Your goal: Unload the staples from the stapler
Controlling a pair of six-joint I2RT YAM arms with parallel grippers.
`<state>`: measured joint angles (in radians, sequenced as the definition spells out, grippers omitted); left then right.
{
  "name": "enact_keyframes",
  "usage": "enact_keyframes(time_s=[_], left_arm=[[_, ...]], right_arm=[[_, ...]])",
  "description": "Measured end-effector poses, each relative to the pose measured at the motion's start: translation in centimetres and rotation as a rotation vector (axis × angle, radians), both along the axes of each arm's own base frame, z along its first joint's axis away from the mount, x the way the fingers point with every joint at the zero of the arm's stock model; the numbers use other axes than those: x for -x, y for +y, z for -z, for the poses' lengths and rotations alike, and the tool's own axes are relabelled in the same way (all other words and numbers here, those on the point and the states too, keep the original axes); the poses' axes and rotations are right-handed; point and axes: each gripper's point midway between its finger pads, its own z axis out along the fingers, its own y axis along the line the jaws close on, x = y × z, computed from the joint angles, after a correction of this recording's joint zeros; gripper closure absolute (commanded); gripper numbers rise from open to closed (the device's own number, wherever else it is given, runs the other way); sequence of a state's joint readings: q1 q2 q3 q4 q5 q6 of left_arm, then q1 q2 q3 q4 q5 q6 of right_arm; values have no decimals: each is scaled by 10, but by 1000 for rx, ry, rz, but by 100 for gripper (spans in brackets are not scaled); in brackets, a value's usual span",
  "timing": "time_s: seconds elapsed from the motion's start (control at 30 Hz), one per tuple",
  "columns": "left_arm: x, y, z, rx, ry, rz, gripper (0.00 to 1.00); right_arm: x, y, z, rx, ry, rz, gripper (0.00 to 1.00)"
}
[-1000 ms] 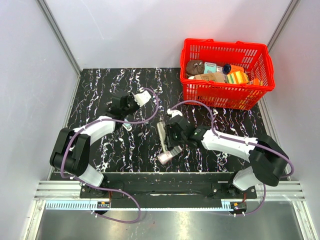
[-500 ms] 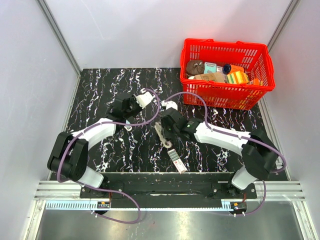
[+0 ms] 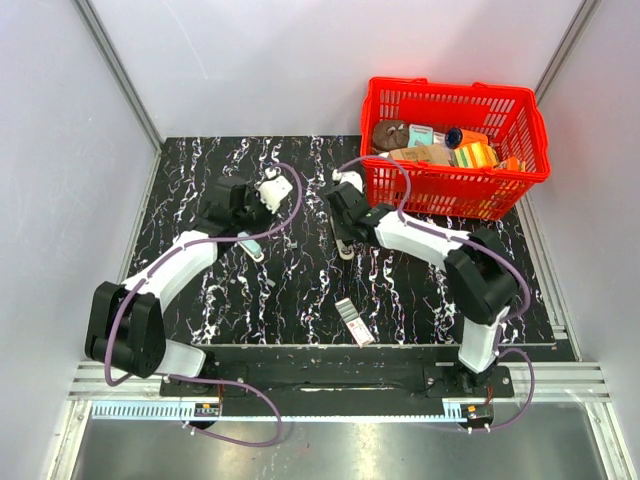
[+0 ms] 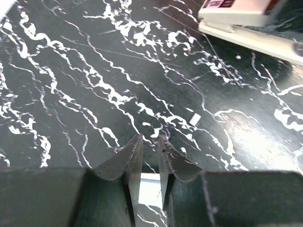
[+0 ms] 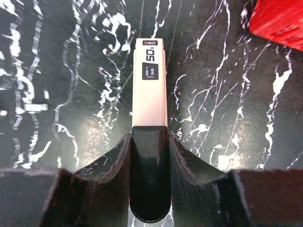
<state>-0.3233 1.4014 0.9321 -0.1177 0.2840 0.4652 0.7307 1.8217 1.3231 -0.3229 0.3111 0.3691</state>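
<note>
My right gripper (image 3: 344,230) is shut on the stapler (image 3: 346,248), near the middle back of the table. In the right wrist view the jaws (image 5: 149,137) clamp the stapler's black rear end, and its slim pale body (image 5: 149,85) marked "50" sticks out forward over the table. My left gripper (image 3: 238,212) hovers to the left; its jaws (image 4: 150,138) stand almost together with nothing between them. A pale bar with a metal strip under it (image 4: 246,21) shows top right in the left wrist view; it looks like the stapler.
A flat pink-and-green box (image 3: 353,322) lies near the front edge. A small pale strip (image 3: 252,247) lies by the left gripper. A red basket (image 3: 455,205) full of items stands back right, its corner close to the right gripper (image 5: 279,19). A white scrap (image 4: 194,118) lies on the tabletop.
My right gripper has carried the stapler back toward the basket. The pink-and-green box, beside the stapler a second ago, now lies alone near the front edge. The left gripper has shifted slightly left.
</note>
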Motion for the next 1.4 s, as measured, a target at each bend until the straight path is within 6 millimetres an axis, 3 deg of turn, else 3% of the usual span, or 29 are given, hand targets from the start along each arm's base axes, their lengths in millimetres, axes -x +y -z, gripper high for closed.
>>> enact_keyframes(time_s=[0.13, 0.17, 0.27, 0.33, 0.43, 0.57, 0.7, 0.87, 1.17, 1.4], left_arm=[[19, 1, 7, -15, 58, 56, 68], [22, 1, 9, -20, 70, 71, 66], [35, 2, 18, -50, 114, 120, 64], [44, 4, 25, -78, 142, 153, 61], [56, 9, 36, -123, 175, 202, 55], [76, 16, 54, -187, 222, 284, 50], [99, 22, 73, -235, 275, 374, 46], [118, 26, 87, -279, 301, 465, 38], [125, 22, 94, -310, 289, 518, 38], [124, 21, 89, -295, 282, 493, 38]], right_arm=[[-3, -1, 38, 67, 49, 4, 100], [-4, -1, 47, 80, 59, 7, 94], [-10, 0, 51, 89, 56, 20, 49], [-13, 1, 48, 81, 47, 30, 27], [-14, 0, 47, 67, 42, 52, 13], [5, -14, 41, 47, 51, 67, 8], [32, -26, 18, -33, 50, 67, 3], [70, -26, -7, -196, 78, 10, 1], [140, -5, 34, -181, 236, -143, 1], [162, 6, 57, -128, 292, -198, 1]])
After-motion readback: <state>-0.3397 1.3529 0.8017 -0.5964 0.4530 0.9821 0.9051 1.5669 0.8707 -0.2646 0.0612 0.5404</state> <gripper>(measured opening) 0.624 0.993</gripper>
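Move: The right gripper holds the black-and-cream stapler; its set-down place is almost straight below, about 5 cm down. From that hand the open staple box lies some 22 cm back and 1 cm right, and a loose staple piece about 5 cm back and 11 cm left. From the left gripper, another staple piece lies roughly 13 cm back, straight behind, and 13 cm below; the light-blue stapler is 5 cm back and 4 cm left. Lower the right gripper about 5 cm to set the stapler on the table, open the fingers wide to let go, then draw back past it, rising first and sinking again towards the staple box. Meanwhile bring the left gripper back some 12 cm and down 9 to just above the loose staple piece, opening the fingers further and turning the wrist clockwise, then hold it there. ##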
